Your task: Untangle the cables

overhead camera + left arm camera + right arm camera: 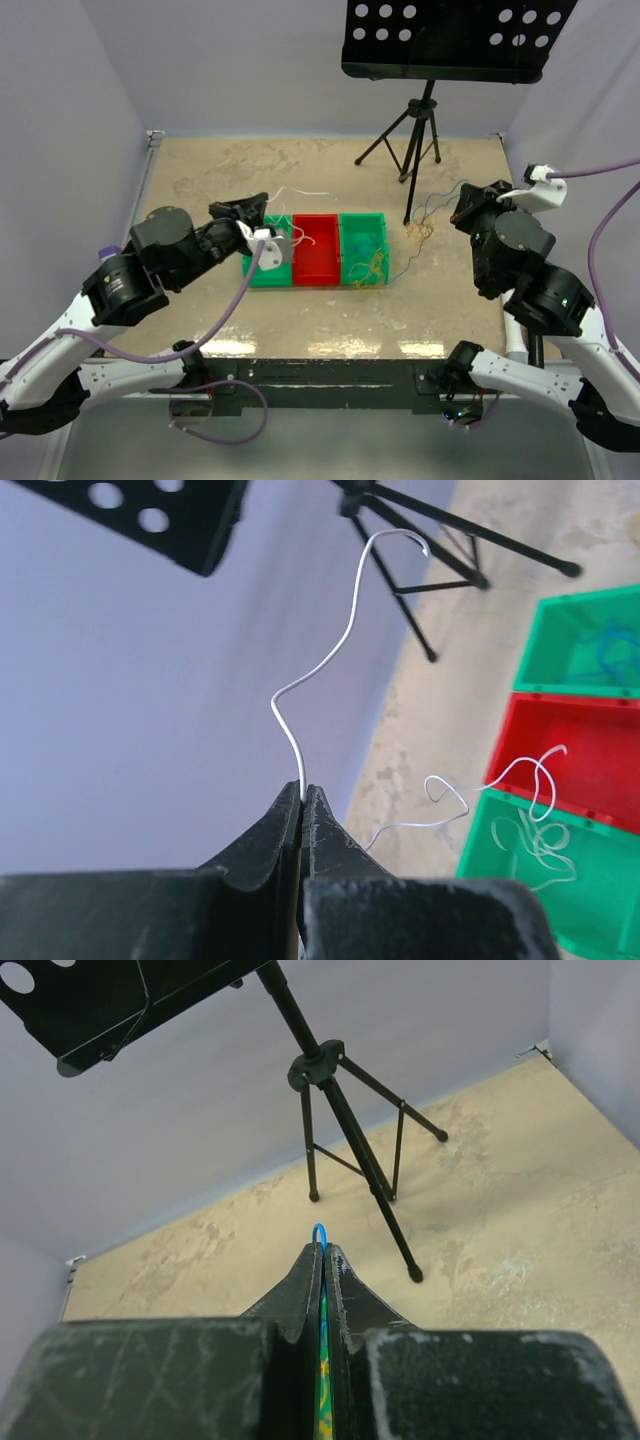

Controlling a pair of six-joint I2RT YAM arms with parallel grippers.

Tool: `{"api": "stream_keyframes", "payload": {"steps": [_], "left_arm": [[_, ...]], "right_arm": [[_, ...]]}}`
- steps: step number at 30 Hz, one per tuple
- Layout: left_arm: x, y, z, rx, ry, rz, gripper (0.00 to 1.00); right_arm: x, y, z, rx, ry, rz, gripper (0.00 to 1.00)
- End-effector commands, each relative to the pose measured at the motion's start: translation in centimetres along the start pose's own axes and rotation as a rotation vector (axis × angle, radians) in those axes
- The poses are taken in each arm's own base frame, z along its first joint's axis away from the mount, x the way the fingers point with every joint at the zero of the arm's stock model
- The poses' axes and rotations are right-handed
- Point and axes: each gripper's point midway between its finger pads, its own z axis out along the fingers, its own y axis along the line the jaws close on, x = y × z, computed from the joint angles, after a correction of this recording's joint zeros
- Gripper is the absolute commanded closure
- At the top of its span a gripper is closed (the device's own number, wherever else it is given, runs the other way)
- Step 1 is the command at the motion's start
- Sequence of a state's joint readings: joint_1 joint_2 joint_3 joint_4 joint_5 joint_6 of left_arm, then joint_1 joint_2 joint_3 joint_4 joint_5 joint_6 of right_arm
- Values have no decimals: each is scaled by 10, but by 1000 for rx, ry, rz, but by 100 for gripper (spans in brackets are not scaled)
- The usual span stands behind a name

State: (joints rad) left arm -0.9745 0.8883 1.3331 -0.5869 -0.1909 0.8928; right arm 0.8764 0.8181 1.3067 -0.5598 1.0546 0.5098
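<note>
My left gripper (302,792) is shut on a whitish cable (345,630), which curls up from the fingertips. Its other end trails down into the near green bin (500,880). From above, the left gripper (266,203) hovers over the left green bin (262,275), with the white cable (300,191) arching behind it. My right gripper (323,1250) is shut on a pale blue cable (319,1229), and a small loop pokes out of the tips. Seen from above, the right gripper (458,210) holds the blue cable (430,205) above an orange-yellow tangle (417,232). More orange-yellow cable (368,270) hangs over the right green bin (362,222).
A red bin (315,268) sits between the two green ones. A black music stand (445,35) on a tripod (415,130) stands at the back right, with one leg close to the tangle. Pale walls enclose the table on three sides.
</note>
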Motion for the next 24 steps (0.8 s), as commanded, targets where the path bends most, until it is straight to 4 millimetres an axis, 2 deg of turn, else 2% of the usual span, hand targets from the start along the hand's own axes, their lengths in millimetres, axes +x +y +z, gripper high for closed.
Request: {"api": "stream_keyframes", "payload": {"steps": [1, 5, 12, 19, 24], "left_arm": [[-10, 59, -21, -256, -19, -15, 100], [-1, 51, -16, -237, 18, -13, 100], [31, 11, -4, -158, 117, -26, 100], [62, -19, 7, -143, 197, 7, 100], [70, -23, 11, -145, 212, 6, 100]], "right_arm": [[-1, 8, 1, -21, -2, 43, 100], [3, 9, 1, -32, 10, 53, 100], [6, 4, -2, -31, 17, 57, 100], [6, 1, -4, -32, 19, 61, 100], [7, -1, -4, -31, 18, 63, 100]]}}
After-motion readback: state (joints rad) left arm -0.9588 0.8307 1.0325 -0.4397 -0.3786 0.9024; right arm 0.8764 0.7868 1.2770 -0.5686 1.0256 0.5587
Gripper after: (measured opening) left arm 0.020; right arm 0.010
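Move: The left hand, already holding a white cable pinched in its shut fingers, is high above the left green bin, which lies about 7 cm ahead, 3 cm to its left and some 38 cm below. At the same depth and distance ahead, the red bin is about 8 cm to its right and the right green bin about 19 cm to its right. From the right hand, the left green bin is roughly 36 cm to the left, 5 cm ahead and 39 cm below. Still pinching the white cable, the left hand rises about 4 cm, then sinks some 12 towards the left green bin. ##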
